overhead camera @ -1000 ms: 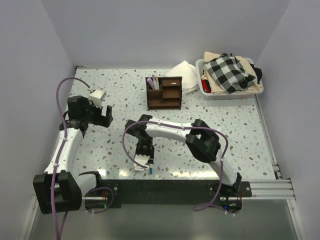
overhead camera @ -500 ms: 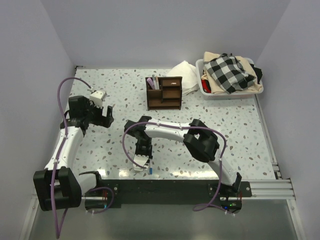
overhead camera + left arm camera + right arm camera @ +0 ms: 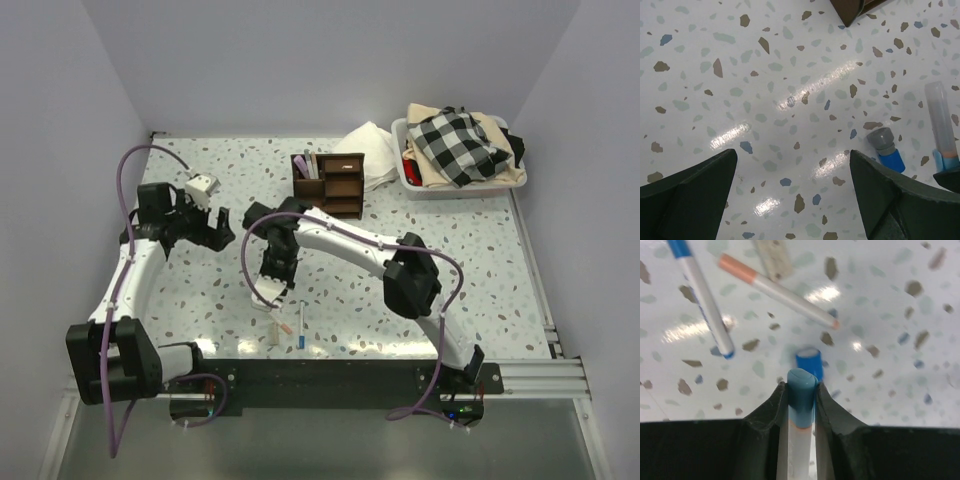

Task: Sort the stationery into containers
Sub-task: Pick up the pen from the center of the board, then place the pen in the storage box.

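My right gripper (image 3: 265, 298) (image 3: 801, 385) is shut on a white pen with a light-blue cap (image 3: 801, 395), held above the table. Under it lie a stubby blue marker (image 3: 809, 362) (image 3: 886, 147), a white pen with an orange end (image 3: 775, 290), a white pen with blue ends (image 3: 700, 295) and a beige piece (image 3: 772, 257). In the top view these lie near the front edge, among them the white pen with blue ends (image 3: 301, 328). The dark brown organizer (image 3: 328, 185) stands further back. My left gripper (image 3: 207, 235) (image 3: 795, 200) hovers open over bare table, left of the organizer.
A white bin with checkered cloth (image 3: 460, 150) sits at the back right, and a white cloth (image 3: 368, 155) lies beside the organizer. The organizer's corner (image 3: 860, 7) shows at the top of the left wrist view. Walls close in the table on three sides.
My right gripper has closed on the blue-capped pen and lifted it away from the front edge, toward the organizer. The left arm has shifted slightly.
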You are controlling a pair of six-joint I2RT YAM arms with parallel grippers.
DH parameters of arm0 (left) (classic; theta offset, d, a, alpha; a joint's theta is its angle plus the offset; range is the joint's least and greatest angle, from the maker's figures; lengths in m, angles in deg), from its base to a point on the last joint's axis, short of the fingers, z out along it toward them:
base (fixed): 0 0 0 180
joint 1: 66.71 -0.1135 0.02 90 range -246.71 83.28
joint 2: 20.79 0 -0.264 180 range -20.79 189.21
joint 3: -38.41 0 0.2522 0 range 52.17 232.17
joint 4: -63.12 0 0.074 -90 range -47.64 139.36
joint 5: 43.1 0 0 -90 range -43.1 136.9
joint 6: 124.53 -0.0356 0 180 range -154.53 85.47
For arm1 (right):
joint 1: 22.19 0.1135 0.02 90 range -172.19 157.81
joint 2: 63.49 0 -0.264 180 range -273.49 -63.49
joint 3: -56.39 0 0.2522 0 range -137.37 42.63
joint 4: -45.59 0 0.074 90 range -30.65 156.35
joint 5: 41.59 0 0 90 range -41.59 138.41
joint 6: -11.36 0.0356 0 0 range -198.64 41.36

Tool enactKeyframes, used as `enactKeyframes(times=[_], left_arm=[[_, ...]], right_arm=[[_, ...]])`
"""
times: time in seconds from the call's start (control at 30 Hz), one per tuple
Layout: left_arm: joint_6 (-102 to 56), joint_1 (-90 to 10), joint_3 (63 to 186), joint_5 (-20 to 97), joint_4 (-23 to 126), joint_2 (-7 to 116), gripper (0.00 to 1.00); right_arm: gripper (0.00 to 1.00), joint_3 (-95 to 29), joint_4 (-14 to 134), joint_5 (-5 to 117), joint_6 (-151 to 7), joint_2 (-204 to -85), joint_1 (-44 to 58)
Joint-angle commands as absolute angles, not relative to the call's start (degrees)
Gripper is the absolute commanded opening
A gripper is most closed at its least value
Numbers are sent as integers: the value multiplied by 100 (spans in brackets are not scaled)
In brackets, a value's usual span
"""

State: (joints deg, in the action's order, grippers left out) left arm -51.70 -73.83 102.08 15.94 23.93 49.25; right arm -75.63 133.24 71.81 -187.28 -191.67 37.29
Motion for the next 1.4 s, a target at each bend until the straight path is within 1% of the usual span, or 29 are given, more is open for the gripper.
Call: enactKeyframes(times=[0.0,0.07,0.1,0.13,0.2,0.23,0.27,0.3,0.33,0.37,0.4,0.43,0.47,0.5,0.57,0.6,0.63,0.67,0.83,1.0,1.23,1.37], left_arm=[[-5291,-7436,10675,1024,2403,5180,100],[-4845,-7436,10614,1410,2667,5234,100],[-4685,-7436,10561,1577,2955,5312,99],[-4492,-7436,10448,2022,3097,5365,98],[-4253,-7436,10420,2298,3178,5654,96],[-4227,-7445,10429,2429,3160,5777,94],[-4261,-7436,10438,2457,3143,5909,91],[-4288,-7436,10464,2466,3073,6180,85],[-4288,-7436,10525,2440,3011,6331,82],[-4331,-7445,10595,2370,2924,6472,78],[-4384,-7445,10674,2274,2714,6760,65],[-4411,-7445,10858,2107,2599,6894,58],[-4393,-7445,10938,2045,2467,7095,51],[-4393,-7445,11026,1922,2431,7158,37],[-4385,-7427,11070,1842,2404,7246,26],[-4384,-7436,11123,1781,2396,7264,12],[-4393,-7427,11149,1728,2361,7299,5],[-4463,-7427,11176,1675,2265,7360,0],[-4622,-7419,11159,1174,2053,7405,0],[-4779,-7357,11071,1270,1895,7431,0],[-4912,-7243,10869,1288,1859,7466,0],[-5008,-7067,10772,1288,1877,7519,0]], right_arm=[[0,-8707,14180,7056,-17999,-18873,3485],[0,-9025,13794,7030,-17367,-18891,3293],[0,-9296,13566,7030,-16747,-18882,3231],[0,-9386,12946,7064,-16375,-18865,3143],[0,-9379,12083,7117,-15532,-18777,2801],[0,-9282,11113,7170,-14579,-18655,2677],[0,-9160,10590,7231,-14065,-18566,2372],[0,-8845,10045,7301,-13503,-18487,2203],[0,-8659,8909,7433,-12210,-18339,2019],[0,-8475,8340,7451,-11509,-18285,1643],[0,-8229,7830,7434,-10162,-18258,1465],[0,-8201,7146,7443,-9575,-18319,1133],[0,-8235,6948,7477,-9090,-18407,981],[0,-8427,6754,7539,-8337,-18521,849],[0,-8621,6639,7671,-7901,-18801,559],[0,-8631,6403,7645,-7577,-18855,497],[0,-8579,6262,7636,-7495,-18890,418],[0,-8517,6095,7636,-7442,-18917,391],[0,-8271,5224,7706,-6845,-19014,312],[0,-7735,4347,7951,-6160,-19040,321],[0,-7296,4125,8189,-6483,-18900,435],[0,-6751,3914,8225,-6984,-18619,496]])
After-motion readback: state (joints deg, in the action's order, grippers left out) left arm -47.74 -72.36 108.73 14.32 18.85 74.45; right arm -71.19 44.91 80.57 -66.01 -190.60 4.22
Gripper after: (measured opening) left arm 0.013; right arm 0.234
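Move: Forward of the right hand, which already holds the pale-blue pen, stands the brown organizer's left compartment, about 28 cm out, 5 cm to the right and roughly level with it. The white cloth is some 33 cm ahead and 20 cm right; the blue-ended marker is about 9 cm back and 4 cm right, 8 cm below. From the left hand the glue stick lies about 9 cm back, 13 cm right and 12 cm down; the orange-ended marker is some 18 cm back, 16 cm right. Carrying the pen forward and up to above the organizer's left compartment, the right hand swings out rightward and a bit too far, then eases back left and sinks about 4 cm; its wrist turns fingers from down to level, standing the pen upright. The left hand edges forward, drops about 10 cm while tipping down some 25 degrees and shutting on nothing, then creeps back and right beside the glue stick. ##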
